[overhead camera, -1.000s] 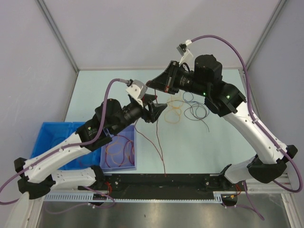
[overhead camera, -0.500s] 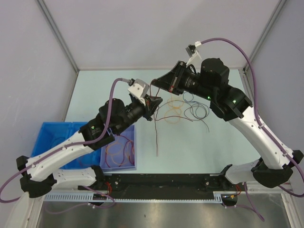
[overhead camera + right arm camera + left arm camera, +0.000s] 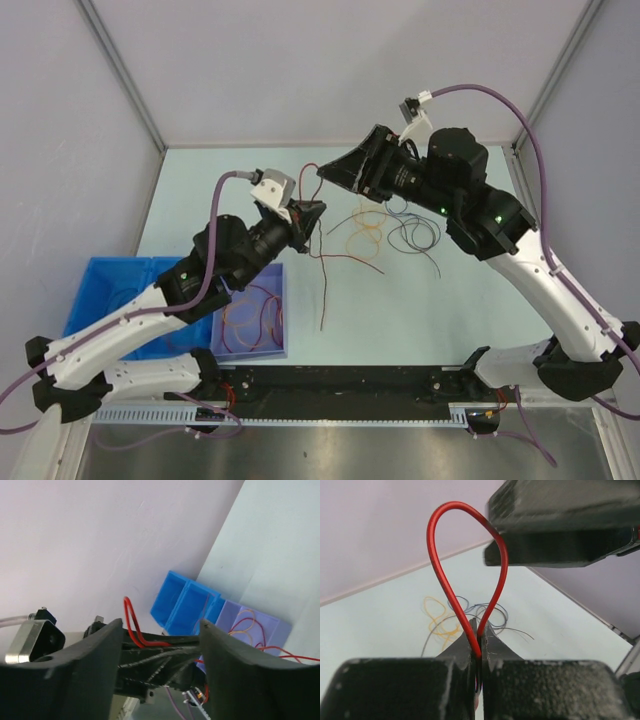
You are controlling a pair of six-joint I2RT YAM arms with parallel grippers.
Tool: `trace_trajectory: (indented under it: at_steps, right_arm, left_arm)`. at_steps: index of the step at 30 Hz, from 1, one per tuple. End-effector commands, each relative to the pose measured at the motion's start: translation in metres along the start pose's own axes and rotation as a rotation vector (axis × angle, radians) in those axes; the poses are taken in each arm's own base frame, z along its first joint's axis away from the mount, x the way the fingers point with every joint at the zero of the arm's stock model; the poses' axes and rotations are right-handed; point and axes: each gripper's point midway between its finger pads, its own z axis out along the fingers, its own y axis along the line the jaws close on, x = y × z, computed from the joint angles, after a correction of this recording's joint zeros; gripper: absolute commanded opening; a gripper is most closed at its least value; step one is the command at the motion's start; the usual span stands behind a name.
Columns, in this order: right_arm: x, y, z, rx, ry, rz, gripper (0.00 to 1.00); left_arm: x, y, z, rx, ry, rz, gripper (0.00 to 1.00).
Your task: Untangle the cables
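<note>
My left gripper (image 3: 308,214) is shut on a thin red cable (image 3: 322,290), held above the table. In the left wrist view the red cable (image 3: 465,555) rises from the left gripper (image 3: 480,639) as a tall loop, pinched where its two strands meet. The cable's loose ends hang down to the table. My right gripper (image 3: 333,173) stands open just beyond the loop, with its jaws beside the top of the loop and not touching the red cable (image 3: 131,625). The other cables (image 3: 385,228), orange, blue and dark, lie tangled on the table under the right arm.
A blue bin (image 3: 105,300) and a lavender bin (image 3: 278,345) holding orange and red wire loops stand at the near left, under the left arm. Both bins show in the right wrist view, blue bin (image 3: 182,605) and lavender bin (image 3: 277,630). Grey walls enclose the table.
The left gripper shut on the red cable, then the right gripper opened and let it go. The left gripper drew slightly left and the cable's hanging ends swung with it.
</note>
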Motion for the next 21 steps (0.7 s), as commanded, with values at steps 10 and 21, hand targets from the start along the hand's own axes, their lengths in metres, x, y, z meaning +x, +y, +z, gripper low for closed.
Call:
trace_trajectory:
  at_steps: [10, 21]
  right_arm:
    - [-0.069, -0.009, -0.068, 0.045, -0.270, -0.065, 0.79]
    - [-0.056, -0.028, -0.063, 0.054, -0.218, -0.034, 0.79]
  left_arm:
    - [-0.077, 0.054, -0.067, -0.192, -0.114, 0.067, 0.00]
    - [-0.070, 0.092, -0.102, -0.355, -0.054, 0.114, 0.00]
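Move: The left hand already holds the red cable. The purple box lies about 18 cm to its left, 4 cm back and 38 cm below; the nearer blue box is at the same depth and level, some 35 cm left. From the right hand, fingers already parted, the blue-grey cable lies roughly 18 cm right, 13 cm ahead and 46 cm down; the orange cable is 7 cm right and 12 cm ahead, equally low. Swinging left about 12 cm and climbing some 7 cm, the left hand carries the red cable towards the side of the purple box, fingers still shut on it, turning about 15 degrees counter-clockwise. The right hand spreads its already parted fingers wider and backs off about 9 cm right, turning clockwise; it first rises, then sinks again slightly. ##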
